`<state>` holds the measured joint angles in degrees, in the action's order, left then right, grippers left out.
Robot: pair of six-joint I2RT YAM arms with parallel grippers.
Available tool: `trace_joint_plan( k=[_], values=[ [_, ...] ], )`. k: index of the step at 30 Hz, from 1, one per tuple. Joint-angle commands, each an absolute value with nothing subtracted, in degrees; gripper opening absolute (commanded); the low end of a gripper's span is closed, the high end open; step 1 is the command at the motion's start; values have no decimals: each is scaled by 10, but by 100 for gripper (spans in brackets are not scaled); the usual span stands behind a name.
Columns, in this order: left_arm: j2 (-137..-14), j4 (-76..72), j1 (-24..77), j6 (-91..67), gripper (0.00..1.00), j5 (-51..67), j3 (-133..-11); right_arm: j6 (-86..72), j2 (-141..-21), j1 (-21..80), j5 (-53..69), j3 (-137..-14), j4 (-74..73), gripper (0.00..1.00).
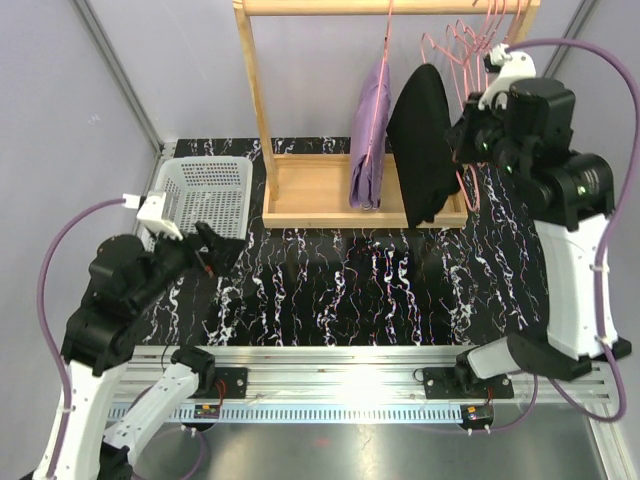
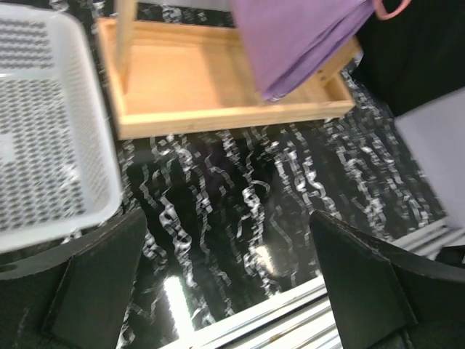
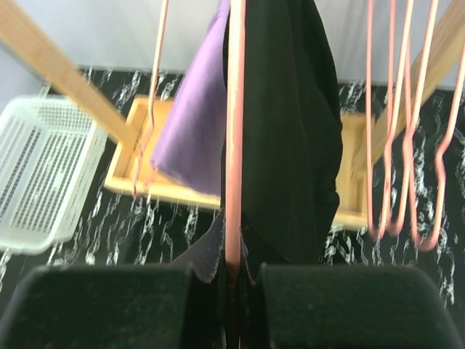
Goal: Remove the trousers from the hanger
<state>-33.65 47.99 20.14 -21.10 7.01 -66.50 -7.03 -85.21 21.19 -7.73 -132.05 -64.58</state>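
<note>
The lilac trousers [image 1: 368, 140] and the black trousers [image 1: 425, 145] hang side by side on pink hangers from the wooden rack. My right gripper [image 1: 466, 140] is at the black pair's right edge. In the right wrist view it [image 3: 234, 291] is shut on the black trousers [image 3: 290, 131], with their pink hanger bar [image 3: 234, 145] running between the fingers. The lilac pair [image 3: 192, 138] hangs just left of it. My left gripper [image 1: 210, 250] is open and empty, high over the table near the basket. In the left wrist view it [image 2: 232, 283] faces the lilac pair [image 2: 298, 43].
A white plastic basket [image 1: 205, 195] sits at the back left, beside the rack's wooden base tray [image 1: 310, 195]. Several empty pink hangers [image 1: 470, 45] hang at the rack's right end, close to my right wrist. The table top is black marbled.
</note>
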Motion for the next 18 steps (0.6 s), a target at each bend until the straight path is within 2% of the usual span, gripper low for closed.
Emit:
trace_joint_plan(
  k=[1,7,10,14,18],
  values=[
    [-383,377,205,-245,99,140,-701,-91,-769,209,-22,-1260,-618,0],
    [-433,300,265,-252,99,99,-712,-133,-656,209,53,-1171,-625,0],
    [-475,280,350,-236,99,21,-729,-146,-623,209,62,-1124,-610,0],
    [-537,266,548,-198,99,-185,-770,-149,-613,210,54,-1107,-620,0],
    [-605,235,709,-168,99,-343,-805,-164,-605,209,62,-1100,-621,0]
  ],
)
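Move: The right hand already holds the hanger carrying the black trousers, whose middle hangs about 8 cm ahead, 7 cm left and 6 cm below it; the purple trousers are some 12 cm ahead, 18 cm left and 8 cm below. From the empty, open left hand the black trousers are roughly 20 cm ahead, 36 cm right and a little higher, the purple ones about 24 cm ahead and 26 cm right. Right hand draws the held hanger back about 13 cm; open left sweeps 17 cm right towards the black trousers. ##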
